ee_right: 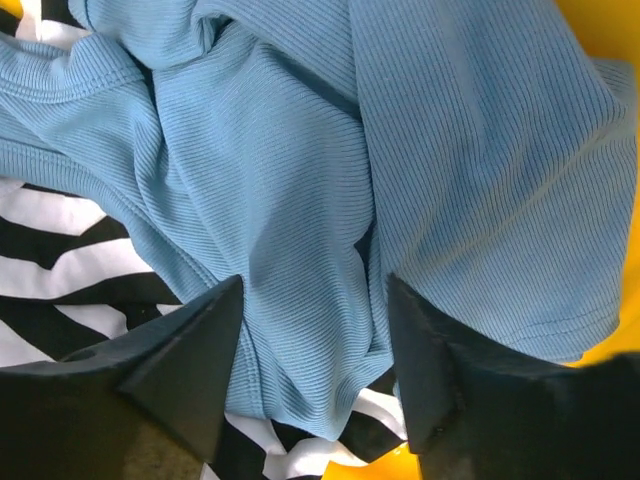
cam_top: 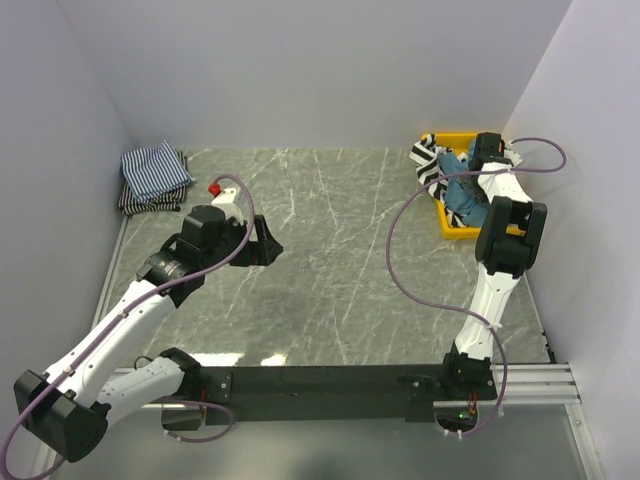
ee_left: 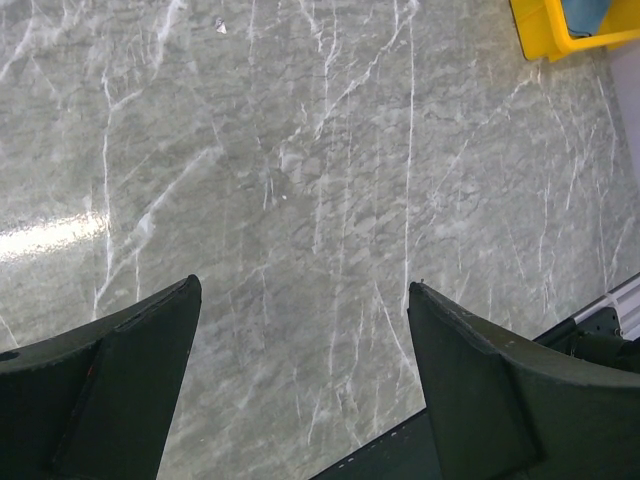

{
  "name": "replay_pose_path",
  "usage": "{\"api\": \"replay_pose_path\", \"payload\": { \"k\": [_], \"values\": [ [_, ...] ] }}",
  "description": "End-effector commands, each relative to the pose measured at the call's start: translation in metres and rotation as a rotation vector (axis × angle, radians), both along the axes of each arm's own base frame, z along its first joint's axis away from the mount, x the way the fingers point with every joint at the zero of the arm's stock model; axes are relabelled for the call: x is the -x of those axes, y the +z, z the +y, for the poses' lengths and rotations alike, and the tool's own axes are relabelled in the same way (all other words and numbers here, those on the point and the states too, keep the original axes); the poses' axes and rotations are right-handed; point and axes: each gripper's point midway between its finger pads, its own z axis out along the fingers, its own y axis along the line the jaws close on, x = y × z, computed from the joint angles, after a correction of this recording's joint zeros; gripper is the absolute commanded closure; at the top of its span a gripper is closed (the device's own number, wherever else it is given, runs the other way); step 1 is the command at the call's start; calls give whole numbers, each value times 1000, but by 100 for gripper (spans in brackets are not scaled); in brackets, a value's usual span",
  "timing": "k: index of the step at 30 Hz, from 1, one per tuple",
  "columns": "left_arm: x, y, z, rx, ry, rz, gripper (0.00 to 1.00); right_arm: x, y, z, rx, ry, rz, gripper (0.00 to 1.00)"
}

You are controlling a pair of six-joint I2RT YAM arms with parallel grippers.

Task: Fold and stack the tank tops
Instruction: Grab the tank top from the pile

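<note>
A teal-blue tank top (cam_top: 462, 196) lies crumpled in the yellow tray (cam_top: 452, 232) at the back right, on top of a black-and-white striped tank top (cam_top: 429, 156). My right gripper (cam_top: 478, 165) reaches down into the tray. In the right wrist view it (ee_right: 313, 285) is open, its fingers standing either side of a raised fold of the teal top (ee_right: 300, 200), with the striped top (ee_right: 60, 270) underneath. Folded finely striped tank tops (cam_top: 153, 175) sit stacked at the back left. My left gripper (cam_top: 270, 245) (ee_left: 302, 285) hangs open and empty over the bare marble table.
The tray's yellow corner (ee_left: 545, 35) shows at the far edge of the left wrist view. White walls close in the table (cam_top: 330, 260) on the left, back and right. The black base rail (cam_top: 330, 380) runs along the near edge.
</note>
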Motion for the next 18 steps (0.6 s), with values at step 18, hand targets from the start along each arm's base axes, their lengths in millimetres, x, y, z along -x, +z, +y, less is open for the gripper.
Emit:
{"api": "replay_pose_path", "payload": {
  "k": [18],
  "values": [
    [-3,5,0,26,-10,-43,10,-16,-10,8,-38,51,-29,59]
  ]
}}
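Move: The right hand hangs low inside the yellow bin, over the near-left part of the light-blue tank top, whose middle lies about 4 cm ahead, 2 cm to the right and 3 cm below. The black-and-white striped top pokes out some 10 cm to this hand's left and 5 cm ahead. From the left hand, the blue tank top is roughly 30 cm ahead, 53 cm to the right and 18 cm lower. Keep the right gripper almost in place over the near fold of the light-blue tank top and narrow the fingers by about a third. Let them reopen a little, sinking some 2 cm into the cloth and easing about 1 cm forward and 1 cm left, then draw them in again around the fold. ##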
